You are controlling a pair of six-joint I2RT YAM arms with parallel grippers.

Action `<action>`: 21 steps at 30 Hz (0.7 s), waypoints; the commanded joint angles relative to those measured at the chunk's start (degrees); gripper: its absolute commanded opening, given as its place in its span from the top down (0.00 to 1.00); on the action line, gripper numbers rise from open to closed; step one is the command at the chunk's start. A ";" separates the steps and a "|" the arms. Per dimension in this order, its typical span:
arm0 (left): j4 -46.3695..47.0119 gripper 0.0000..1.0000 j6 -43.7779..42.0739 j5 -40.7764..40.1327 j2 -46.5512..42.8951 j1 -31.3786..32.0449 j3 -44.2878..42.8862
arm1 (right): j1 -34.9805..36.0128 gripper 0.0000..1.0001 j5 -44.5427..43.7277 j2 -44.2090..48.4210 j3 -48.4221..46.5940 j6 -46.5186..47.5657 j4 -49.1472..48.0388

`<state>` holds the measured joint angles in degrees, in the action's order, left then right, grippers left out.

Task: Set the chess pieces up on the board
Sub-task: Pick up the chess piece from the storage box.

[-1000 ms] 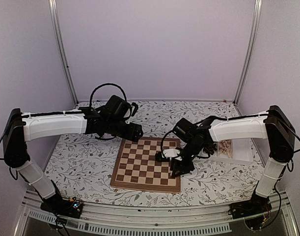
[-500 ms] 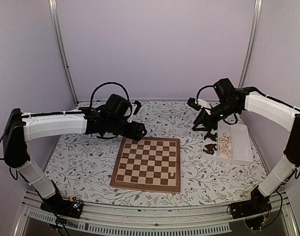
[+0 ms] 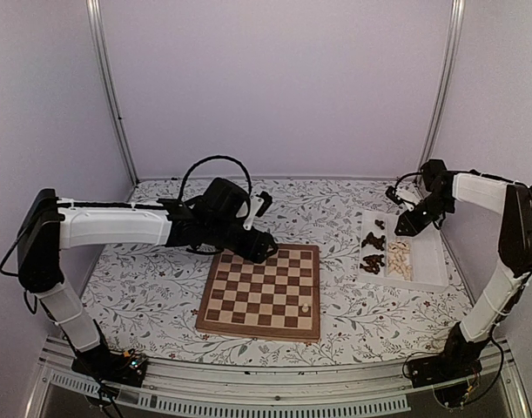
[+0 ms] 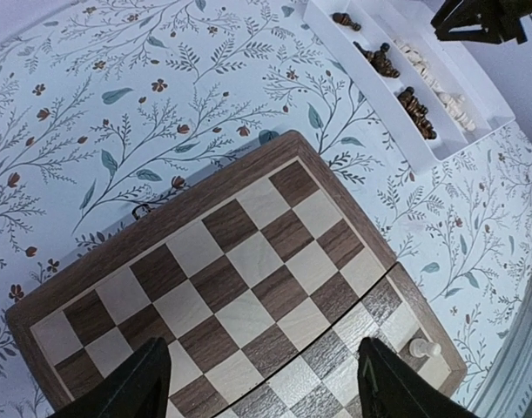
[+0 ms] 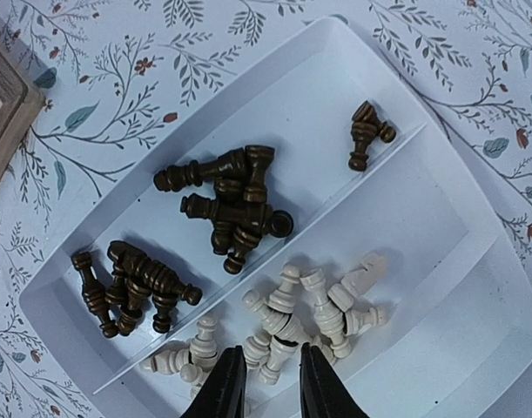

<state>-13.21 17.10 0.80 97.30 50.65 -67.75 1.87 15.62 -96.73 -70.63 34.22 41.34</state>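
Note:
The board (image 3: 252,296) lies in the middle of the table. One pale chess piece (image 3: 306,308) stands on it near the near right corner; it also shows in the left wrist view (image 4: 425,348). My left gripper (image 3: 259,246) hovers over the board's far edge, open wide and empty (image 4: 266,387). My right gripper (image 3: 403,226) is over the white tray (image 3: 427,261). In the right wrist view it is open (image 5: 267,387), low over a heap of pale pieces (image 5: 309,313). Dark pieces (image 5: 231,209) lie in the neighbouring compartment.
The tray (image 5: 440,252) stands right of the board on a flowered cloth (image 3: 152,287). It has long compartments, the outer right one bare. Metal frame posts (image 3: 109,87) stand at the back corners. The board's corner (image 5: 0,113) shows left of the tray.
My right arm has swung from the board's right side to the tray, leaving a pale piece on the board. My left gripper has moved right, over the board's far edge.

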 commanded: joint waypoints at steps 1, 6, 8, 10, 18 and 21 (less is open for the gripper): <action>0.46 0.25 -1.34 0.70 0.36 1.45 -1.60 | 0.31 0.75 -3.34 0.06 3.24 0.27 1.25; 0.38 0.25 -1.28 0.56 0.29 1.73 -1.35 | 0.30 0.76 -6.81 1.78 7.15 6.70 4.36; 0.35 0.24 -1.28 0.59 0.38 1.82 -1.25 | 0.32 0.77 -7.82 2.53 7.33 8.69 5.08; 0.33 0.25 -1.37 0.59 0.56 1.82 -1.25 | 0.29 0.77 -7.77 2.42 6.60 10.04 6.28; 0.14 0.24 -1.55 0.67 0.17 1.91 -0.91 | 0.66 0.79 -7.62 0.95 3.44 13.47 11.85; 0.23 0.24 -1.46 0.67 0.20 1.91 -0.81 | 1.67 0.78 -8.50 1.02 3.74 16.77 13.31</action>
<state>-13.19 16.19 1.06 97.43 51.70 -67.90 2.26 8.40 -96.07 -65.84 46.22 50.76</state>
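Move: Down and back from the right hand lies the near bunch of white chess pieces in the storage box, about 7 cm nearer the base, 1 cm to the right and 8 cm below. The far white bunch is almost level, 1 cm right; the near dark bunch lies 5 cm back and 6 cm left, the middle dark bunch 2 cm ahead and 4 cm left. From the left hand, the near white bunch is roughly 40 cm right and 2 cm ahead, 13 cm below. Sweeping back towards its base by about 6 cm and down some 4 to 5 cm, with a slight drift right, the right hand goes from over the far white bunch towards the near one, then slows and lifts again by about 1 cm. The wrist swings the fingers closer to straight down, turning counter-clockwise as well; the fingers stay slightly apart and hover above the pieces. ##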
